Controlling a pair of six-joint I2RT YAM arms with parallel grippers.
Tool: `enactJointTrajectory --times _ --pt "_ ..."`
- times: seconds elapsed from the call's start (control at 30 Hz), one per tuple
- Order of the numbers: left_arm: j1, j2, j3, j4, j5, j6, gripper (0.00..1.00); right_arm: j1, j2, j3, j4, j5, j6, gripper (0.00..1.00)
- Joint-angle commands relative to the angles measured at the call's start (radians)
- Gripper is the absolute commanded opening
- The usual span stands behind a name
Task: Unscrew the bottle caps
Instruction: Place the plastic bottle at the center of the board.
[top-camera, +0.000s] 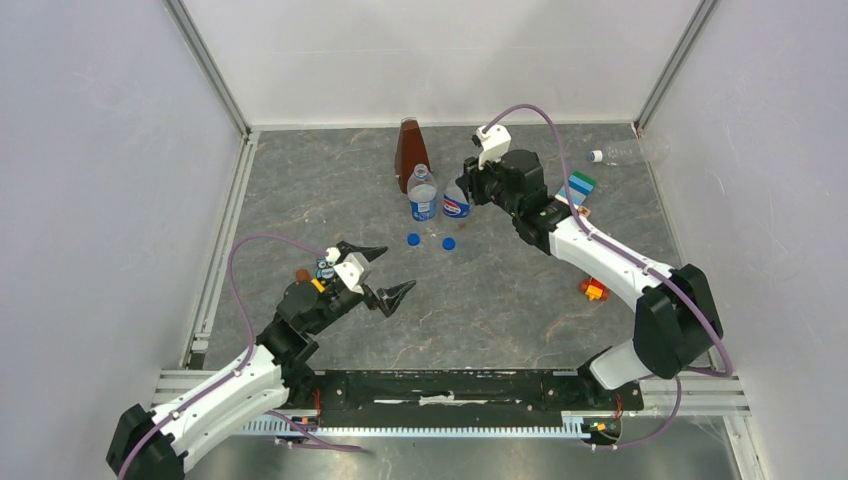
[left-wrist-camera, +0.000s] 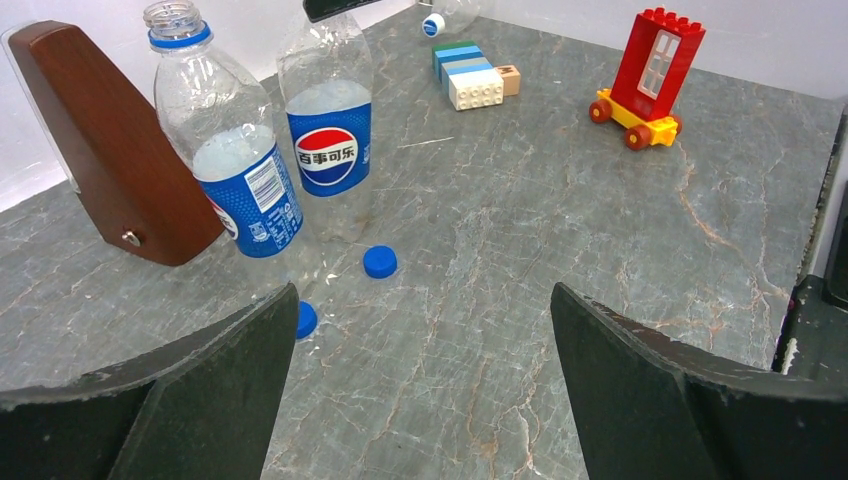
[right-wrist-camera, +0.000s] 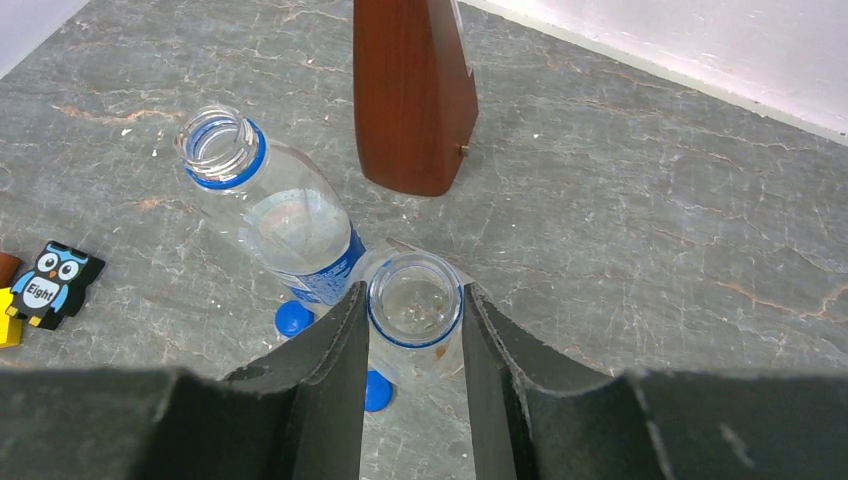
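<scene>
Two labelled bottles stand side by side at the back of the table, both with bare open necks. My right gripper (top-camera: 470, 186) (right-wrist-camera: 415, 292) is shut on the neck of the right bottle (top-camera: 456, 201) (right-wrist-camera: 428, 350), a finger on each side. The left bottle (top-camera: 423, 195) (left-wrist-camera: 235, 175) (right-wrist-camera: 270, 205) stands free beside it. Two blue bottle caps (top-camera: 413, 239) (top-camera: 448, 243) lie on the table in front of them, also in the left wrist view (left-wrist-camera: 380, 262) (left-wrist-camera: 305, 320). A third, unlabelled bottle (top-camera: 632, 151) lies in the far right corner, its white cap (top-camera: 596, 156) on. My left gripper (top-camera: 398, 268) (left-wrist-camera: 420, 300) hangs open over bare table, nearer than the caps.
A brown pyramid-shaped object (top-camera: 409, 150) (left-wrist-camera: 110, 140) stands just behind the bottles. Toy blocks (left-wrist-camera: 470, 75) and a red toy on wheels (left-wrist-camera: 645, 75) lie to the right. An owl tile (right-wrist-camera: 50, 285) and small orange pieces (top-camera: 302, 273) lie near the left arm. Walls enclose the table.
</scene>
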Motion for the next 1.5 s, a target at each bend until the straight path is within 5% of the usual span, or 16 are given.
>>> enactJointTrajectory --times 0.0,0.43,1.47 --pt "0.002 -0.005 0.002 0.037 0.002 0.020 1.00 -0.001 0.024 0.054 -0.008 -0.033 0.001 0.40" --pt "0.002 0.023 0.003 0.037 0.005 0.019 1.00 -0.001 0.046 0.086 -0.031 -0.032 -0.010 0.42" --pt "0.002 0.054 0.003 0.046 0.000 0.020 1.00 -0.001 0.005 0.083 -0.046 -0.051 -0.032 0.64"
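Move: Between the right fingers, gripped at the neck, hangs or stands the second Pepsi bottle, its middle some 9 cm below the hand. Its spot is beside the first bottle, which stands about 8 cm to the left, level fore and aft. One blue cap lies 2 cm left and 5 cm back, the brown wedge roughly 10 cm ahead and 9 cm left. From the left hand the second bottle is about 19 cm ahead, 12 cm right. Easing the second bottle left, the right hand goes about 1 cm towards the first bottle, with a brief slight forward start, keeping nearly the same height. Halfway through, its fingers begin to spread, from under half to nearly two-thirds open, and let go of the neck while the hand stays around it. The open left hand sinks about 1 cm. ##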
